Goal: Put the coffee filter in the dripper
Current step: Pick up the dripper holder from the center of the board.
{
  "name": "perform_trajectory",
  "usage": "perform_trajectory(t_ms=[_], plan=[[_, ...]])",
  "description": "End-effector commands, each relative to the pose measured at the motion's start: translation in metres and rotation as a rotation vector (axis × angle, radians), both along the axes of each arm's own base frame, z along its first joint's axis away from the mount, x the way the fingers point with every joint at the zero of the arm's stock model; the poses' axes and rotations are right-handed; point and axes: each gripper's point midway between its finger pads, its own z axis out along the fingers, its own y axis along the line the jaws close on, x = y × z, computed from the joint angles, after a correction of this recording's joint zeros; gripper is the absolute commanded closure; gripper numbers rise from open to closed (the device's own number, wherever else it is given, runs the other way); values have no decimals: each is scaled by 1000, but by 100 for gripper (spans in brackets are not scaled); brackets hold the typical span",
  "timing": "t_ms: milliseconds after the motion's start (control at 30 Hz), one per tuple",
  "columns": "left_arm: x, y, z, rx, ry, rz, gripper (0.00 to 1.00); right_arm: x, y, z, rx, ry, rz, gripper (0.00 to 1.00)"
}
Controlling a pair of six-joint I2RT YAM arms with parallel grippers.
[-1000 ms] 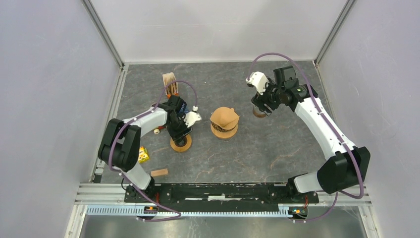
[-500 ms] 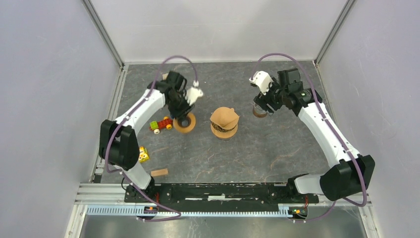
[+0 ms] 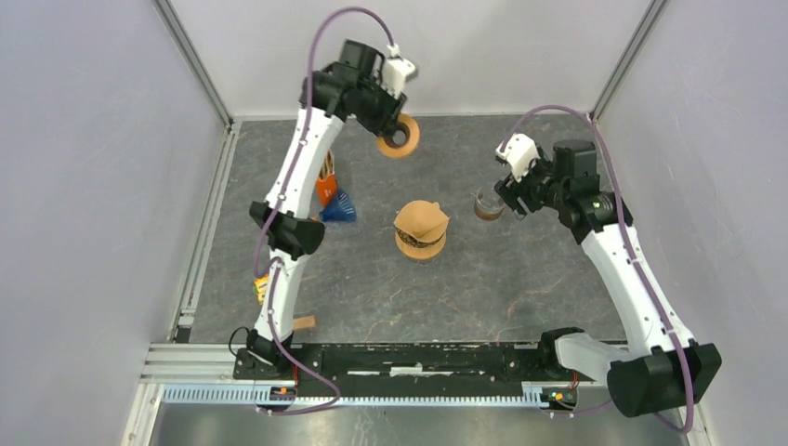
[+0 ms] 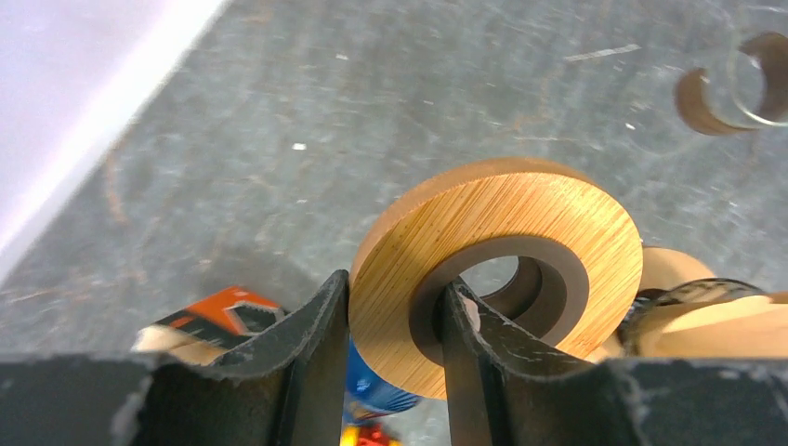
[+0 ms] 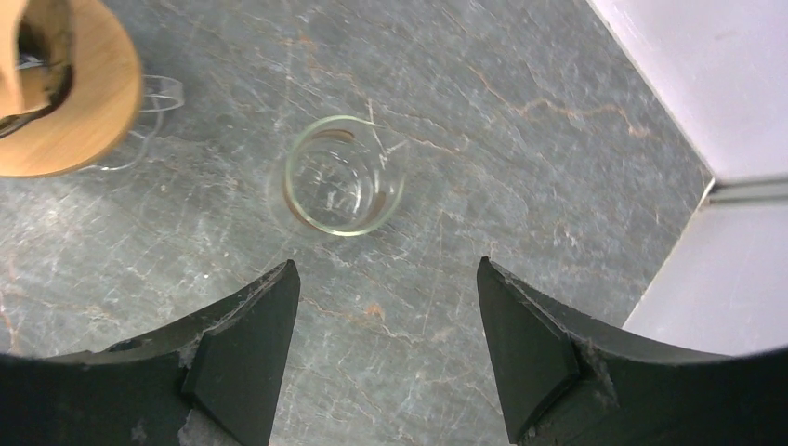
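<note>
A brown paper coffee filter (image 3: 423,219) rests on top of the wood-collared glass dripper (image 3: 420,245) in the middle of the table; its wooden collar (image 5: 65,102) fills a corner of the right wrist view. My left gripper (image 3: 394,130) is raised high over the far side, shut on a wooden ring (image 4: 520,204), one finger outside its rim and one inside its dark hole. The ring (image 3: 400,137) hangs tilted in the air. My right gripper (image 5: 386,279) stands open and holds nothing, just right of a small glass cup (image 5: 344,177).
The glass cup (image 3: 486,204) stands right of the dripper. An orange toy (image 3: 325,188) and a blue piece (image 3: 340,210) lie left of the dripper. A yellow block (image 3: 263,288) and a small wooden block (image 3: 299,323) lie near the front left. Walls enclose three sides.
My left arm closed on the wooden ring, lifted it off the table left of the dripper and carried it up and toward the back. My right gripper drew slightly rightward, still open.
</note>
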Motion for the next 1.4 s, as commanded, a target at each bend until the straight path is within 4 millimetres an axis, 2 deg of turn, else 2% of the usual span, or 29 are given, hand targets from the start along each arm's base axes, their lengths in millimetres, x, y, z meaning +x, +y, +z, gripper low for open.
perform_trajectory(t_ms=[0,167,333,567,667,867,1000,1133,1367], plan=[[-39,-56,-23,-55,151,-48,83,-7,20,16,37,-77,138,23],[-48,-105,-8,-156,103,-124,84,-12,31,18,41,-76,224,23],[-59,-145,-8,-251,134,-189,86,-16,45,24,15,-115,304,23],[-88,-185,-9,-346,219,-285,88,-19,46,36,27,-178,298,22],[-104,-190,-6,-304,203,-280,88,-22,42,37,22,-174,280,22],[-123,-192,-1,-246,184,-257,85,-33,44,36,1,-204,335,22],[-124,-192,-12,-216,201,-248,84,-45,36,38,-76,-245,375,21],[-129,-191,-25,-188,241,-254,85,-58,33,21,-169,-181,453,21],[-129,-196,-23,-171,197,-259,85,-67,48,25,-246,-147,554,21]])
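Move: Held high in the left fingers, the wooden ring is bound for the open right gripper, which waits some 28 cm to the left hand's right, 16 cm back and 5 cm lower. From the left hand the glass beaker stands 26 cm right, 4 cm back and 25 cm below; the dripper with its filter 7 cm right, 18 cm back and 20 cm below. From the right hand the ring is about 26 cm left, 15 cm ahead and slightly above. Swinging right, back and somewhat down, the left hand carries the still-gripped wooden ring about 20 cm across and 12 cm back towards the right gripper, its fingers tipping further down. The right hand, staying open, eases left and slightly up, then draws back and sinks again, some 6 cm back in all, turning about 25 degrees counter-clockwise to face the ring. ##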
